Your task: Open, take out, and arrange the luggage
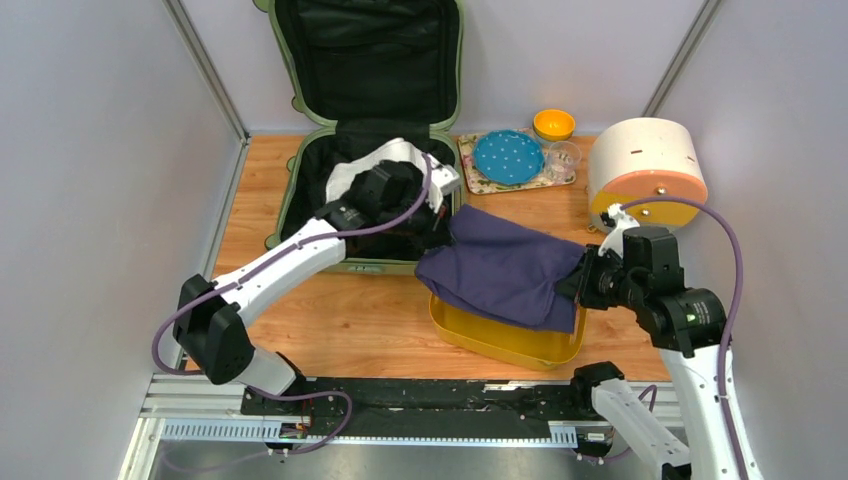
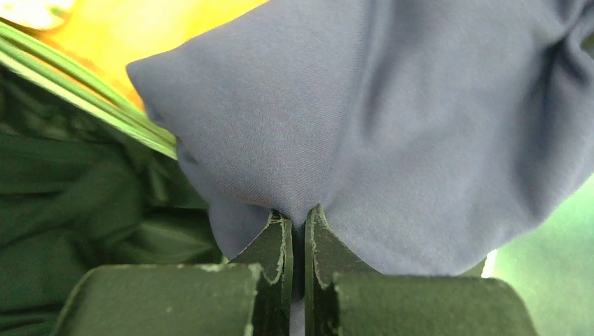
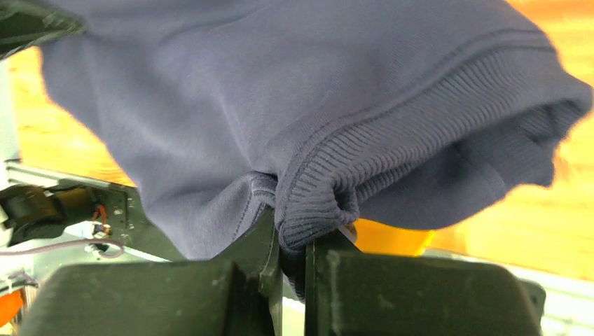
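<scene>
The sage-green luggage (image 1: 292, 185) lies open at the back left, its lid (image 1: 368, 55) propped against the wall and black lining showing. A white cloth (image 1: 385, 157) lies inside it. A folded purple sweater (image 1: 505, 265) hangs stretched between both grippers over the yellow tray (image 1: 500, 340). My left gripper (image 1: 443, 222) is shut on the sweater's left corner (image 2: 294, 161) at the luggage's right rim. On the sweater's ribbed hem (image 3: 329, 199), at its right end, my right gripper (image 1: 578, 280) is shut.
A round cream-and-orange drawer box (image 1: 647, 170) stands at the back right. Behind the tray sits a patterned mat (image 1: 475, 172) with a blue dotted plate (image 1: 508, 156), a clear glass (image 1: 563, 157) and an orange bowl (image 1: 553, 124). Grey walls close in on three sides.
</scene>
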You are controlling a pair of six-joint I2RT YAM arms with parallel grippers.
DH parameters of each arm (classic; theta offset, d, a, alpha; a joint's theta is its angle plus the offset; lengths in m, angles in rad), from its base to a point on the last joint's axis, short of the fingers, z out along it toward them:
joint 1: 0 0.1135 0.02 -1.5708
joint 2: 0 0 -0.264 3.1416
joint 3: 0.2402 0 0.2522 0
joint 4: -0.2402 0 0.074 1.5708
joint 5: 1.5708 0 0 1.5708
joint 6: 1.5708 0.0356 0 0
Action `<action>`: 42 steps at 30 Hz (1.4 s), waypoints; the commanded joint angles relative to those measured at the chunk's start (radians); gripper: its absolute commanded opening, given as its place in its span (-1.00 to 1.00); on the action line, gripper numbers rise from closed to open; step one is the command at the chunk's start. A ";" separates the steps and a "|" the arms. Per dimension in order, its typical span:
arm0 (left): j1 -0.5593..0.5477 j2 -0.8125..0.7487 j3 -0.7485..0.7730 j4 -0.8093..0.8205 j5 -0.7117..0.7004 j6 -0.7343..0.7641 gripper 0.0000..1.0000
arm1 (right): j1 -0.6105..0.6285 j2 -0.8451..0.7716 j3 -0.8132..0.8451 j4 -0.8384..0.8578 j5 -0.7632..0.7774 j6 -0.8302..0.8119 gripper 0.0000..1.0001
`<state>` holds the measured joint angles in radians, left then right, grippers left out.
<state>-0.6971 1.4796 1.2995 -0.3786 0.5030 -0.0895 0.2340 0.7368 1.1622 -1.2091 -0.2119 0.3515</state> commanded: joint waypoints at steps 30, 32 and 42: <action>0.022 0.018 -0.081 0.051 0.262 -0.111 0.61 | -0.160 0.291 0.008 -0.133 -0.052 -0.183 0.73; 0.126 -0.033 -0.088 0.092 0.342 -0.162 0.61 | -0.160 0.289 0.086 -0.138 -0.107 -0.204 0.77; 0.502 -0.087 -0.065 0.029 0.181 -0.063 0.56 | -0.134 0.341 0.218 0.307 -0.262 -0.202 0.67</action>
<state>-0.2695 1.4117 1.2335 -0.3370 0.7429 -0.2043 0.0772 1.0161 1.3354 -1.1679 -0.3874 0.1242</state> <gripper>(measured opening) 0.791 0.852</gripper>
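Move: The dark blue sweater hangs between my closed grippers. The yellow basket it goes to has its middle about 14 cm to my left hand's right, 14 cm back and 17 cm down; from my right hand it is some 8 cm left, 6 cm back and 17 cm down. The open suitcase lies about 13 cm left of my left hand and 8 cm ahead. The drawer box stands roughly 18 cm right of my right hand and 18 cm ahead. I lower the sweater into the yellow basket with both hands, about 13 cm down, my left also drawing back some 6 cm while my right tips its fingers about 35 degrees further down. I open both grippers, let go and lift about 15 cm, my left swinging forward and left over the suitcase, my right going forward and levelling back. ##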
